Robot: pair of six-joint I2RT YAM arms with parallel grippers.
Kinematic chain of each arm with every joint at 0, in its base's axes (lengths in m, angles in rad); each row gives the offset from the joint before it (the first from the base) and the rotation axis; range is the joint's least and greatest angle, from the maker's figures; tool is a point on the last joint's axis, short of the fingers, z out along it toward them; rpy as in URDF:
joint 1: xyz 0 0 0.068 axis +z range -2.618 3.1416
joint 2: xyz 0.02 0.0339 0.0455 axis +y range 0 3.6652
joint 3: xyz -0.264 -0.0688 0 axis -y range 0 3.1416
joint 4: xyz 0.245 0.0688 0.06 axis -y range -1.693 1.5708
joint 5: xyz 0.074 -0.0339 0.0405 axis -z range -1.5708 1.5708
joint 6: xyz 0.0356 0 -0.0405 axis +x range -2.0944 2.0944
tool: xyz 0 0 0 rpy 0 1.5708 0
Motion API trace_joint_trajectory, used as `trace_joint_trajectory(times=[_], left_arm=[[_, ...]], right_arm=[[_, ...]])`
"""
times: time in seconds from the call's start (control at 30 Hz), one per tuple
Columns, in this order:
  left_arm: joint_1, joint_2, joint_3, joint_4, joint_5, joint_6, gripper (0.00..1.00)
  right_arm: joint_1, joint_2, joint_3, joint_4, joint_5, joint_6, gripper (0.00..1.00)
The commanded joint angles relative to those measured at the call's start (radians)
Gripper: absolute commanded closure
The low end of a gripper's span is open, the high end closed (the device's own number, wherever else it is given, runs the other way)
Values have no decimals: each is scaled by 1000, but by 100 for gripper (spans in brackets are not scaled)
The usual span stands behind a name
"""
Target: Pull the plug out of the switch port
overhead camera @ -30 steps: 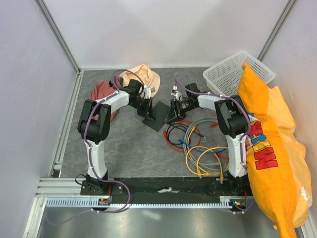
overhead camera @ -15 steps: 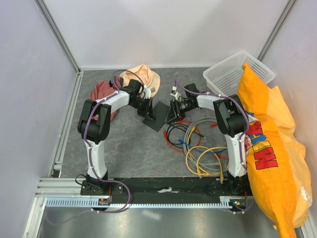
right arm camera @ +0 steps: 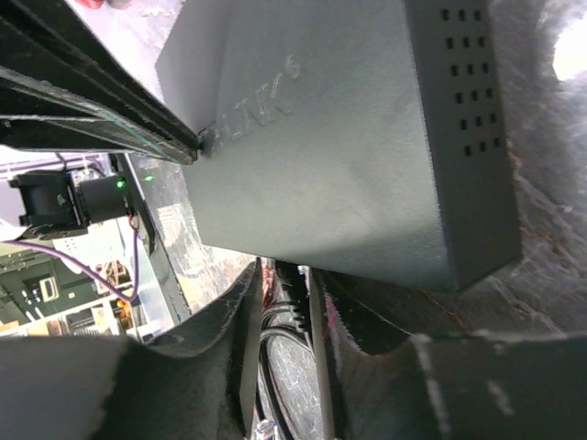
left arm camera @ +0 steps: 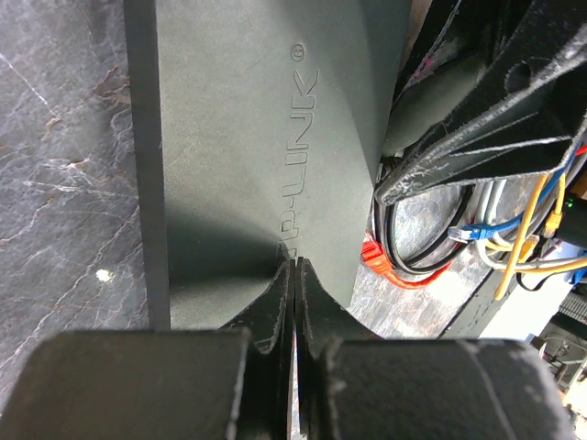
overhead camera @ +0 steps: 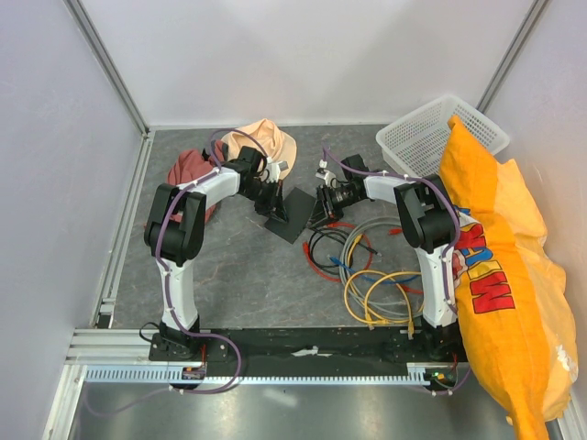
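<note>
The switch is a flat matte black box lying on the grey table between my two grippers. My left gripper is shut and empty, and its tips rest on the switch's top. My right gripper is at the switch's opposite edge. In the right wrist view its jaws stand narrowly apart on either side of a black ribbed plug under the switch's edge. The plug lies against one finger, with a gap to the other. The port itself is hidden.
A pile of grey, yellow, black and red cables lies near the right arm. A peach hat and a red cloth lie at the back left. A white basket and a large orange bag are at the right.
My right gripper has closed further. The left gripper and the switch have not moved.
</note>
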Motion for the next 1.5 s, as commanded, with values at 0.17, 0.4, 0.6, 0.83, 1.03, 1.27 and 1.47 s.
trace_joint_trajectory(times=[0.17,0.4,0.6,0.83,1.03,1.27,1.47], left_arm=[[-9,39,-5,0,-122,47,98],[-15,33,-13,0,-125,50,98],[-15,36,-7,0,-127,53,98],[-15,37,-4,1,-142,56,98],[-15,39,4,0,-142,56,98],[-15,31,2,0,-141,56,98],[-15,31,6,0,-133,47,98]], right_arm=[[10,36,-4,-25,160,-31,72],[12,22,-9,-34,169,-48,86],[9,10,-36,-113,209,-140,100],[-2,-20,-70,-174,258,-208,100],[-13,-49,-101,-202,281,-244,100],[-63,-147,-115,-254,334,-290,100],[-161,-276,-199,-284,461,-340,100]])
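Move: The plug, still in its port on the switch's right-hand side, sits between the right hand's open fingertips, barely 1 cm to their left and level in height. The switch's middle is about 4 cm left of that hand and 2 cm ahead. One red plug lies roughly 5 cm to the hand's right, level with it; another is about 6 cm back and 1 cm left. From the left hand the plug is some 6 cm right, 1 cm back, 2 cm lower. Sinking barely half a centimetre, the right hand first closes its fingers and pinches the black plug. It then draws off to the right, away from the switch, slowly at first and then fast, about 8 cm in all and drifting back some 2 cm, fingers tipping roughly 15 degrees more steeply down. The left hand's shut fingertips keep resting on the switch's top. ##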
